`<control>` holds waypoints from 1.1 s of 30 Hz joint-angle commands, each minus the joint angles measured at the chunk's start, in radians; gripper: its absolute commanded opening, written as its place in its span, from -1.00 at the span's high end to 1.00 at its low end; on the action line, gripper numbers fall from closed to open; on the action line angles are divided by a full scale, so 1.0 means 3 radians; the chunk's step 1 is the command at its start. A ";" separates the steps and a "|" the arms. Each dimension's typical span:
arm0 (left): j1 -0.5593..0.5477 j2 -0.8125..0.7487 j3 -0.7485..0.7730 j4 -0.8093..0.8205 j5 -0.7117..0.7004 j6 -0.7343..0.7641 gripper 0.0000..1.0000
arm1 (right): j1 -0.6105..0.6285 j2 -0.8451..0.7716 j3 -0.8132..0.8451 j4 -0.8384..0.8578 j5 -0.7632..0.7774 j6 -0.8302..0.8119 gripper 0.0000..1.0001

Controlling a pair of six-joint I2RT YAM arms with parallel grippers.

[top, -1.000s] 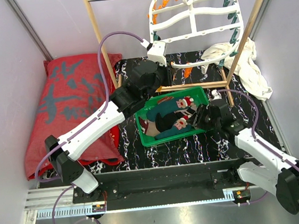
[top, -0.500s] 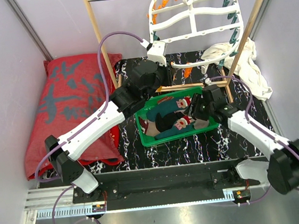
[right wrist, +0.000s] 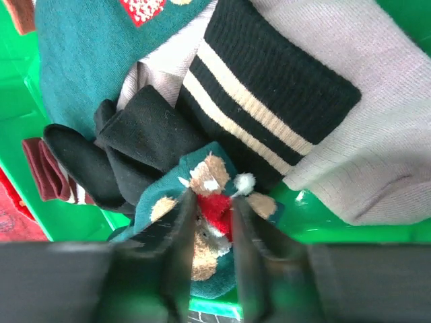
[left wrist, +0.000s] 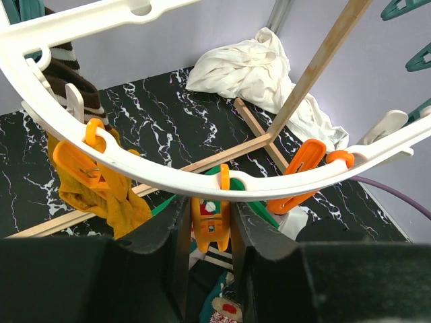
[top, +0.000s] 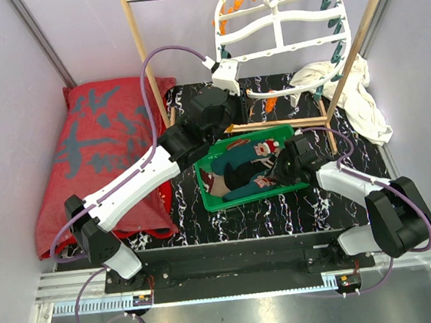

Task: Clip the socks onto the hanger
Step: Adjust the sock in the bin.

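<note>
The white oval hanger [top: 278, 24] hangs from the rack's rail, with orange and teal pegs along its rim [left wrist: 168, 176]. My left gripper [left wrist: 210, 232] sits under that rim, shut on an orange peg [left wrist: 210, 219]. A mustard sock [left wrist: 101, 195] hangs from the neighbouring orange peg. More socks [top: 235, 167] lie in a green bin [top: 289, 132]. My right gripper [right wrist: 214, 222] reaches into the bin [right wrist: 323, 222], its jaws closed on a bunched fold of a teal sock [right wrist: 168, 208] with a red and tan figure. Beside it lie a black sock [right wrist: 135, 141] and a grey sock [right wrist: 363, 155].
A light wooden rack [top: 147, 61] frames the hanger, and its floor bars [left wrist: 215, 158] run under it. A crumpled white cloth [top: 355, 97] lies at the back right. A red cloth [top: 99, 150] covers the left side. Grey walls close in both sides.
My right arm has swung left and down into the bin. Its jaws narrowed onto the teal sock. The left arm has held still on the peg.
</note>
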 commanded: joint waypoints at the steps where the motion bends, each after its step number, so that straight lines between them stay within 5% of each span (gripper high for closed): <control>1: -0.0008 -0.0031 0.0144 0.0133 -0.0024 -0.0024 1.00 | 0.0022 -0.0139 -0.0018 0.0233 -0.0076 0.0037 0.52; 6: -0.0008 -0.0036 0.0154 0.0128 -0.0034 -0.0003 1.00 | 0.0016 -0.0654 0.0104 0.0085 -0.0143 -0.0380 0.75; 18: -0.0008 -0.0021 0.0414 0.0047 -0.0055 0.0043 1.00 | 0.0042 -0.1366 0.0666 -0.0023 -0.0546 -0.2333 0.78; 23: -0.0008 -0.0021 0.0471 0.0006 -0.0039 0.0033 1.00 | 0.0047 -0.1356 0.0892 -0.0074 -0.0812 -0.2754 0.74; 29: -0.0008 -0.0036 0.0430 -0.0030 0.0002 -0.0008 1.00 | 0.0047 -0.1172 0.0775 -0.0018 -0.0930 -0.2791 0.73; 33: -0.0008 -0.0047 0.0389 -0.0030 -0.0039 -0.0003 1.00 | 0.0047 -0.1050 0.0279 0.0542 -0.0732 -0.2367 0.65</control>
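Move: Just at the right hand's fingertips, about 1 cm left and 1 cm below, lies the bear patch of the near teal sock. The striped black cuff is roughly 2 cm ahead and 2 cm right, the grey sock some 2 cm ahead and 6 cm right, and the far teal sock about 6 cm ahead and 8 cm left. From the left hand, the bear patch lies about 7 cm back, 5 cm right and some 32 cm below. Closing the half-shut right fingers, the right hand pinches the near teal sock at its bear patch and lifts it almost straight up by about 20 cm, tipping the fingers up from their steep downward slant by some 50 degrees and turning counter-clockwise. Midway the left hand, still holding the orange clip on the hanger, rises about 3 cm. ##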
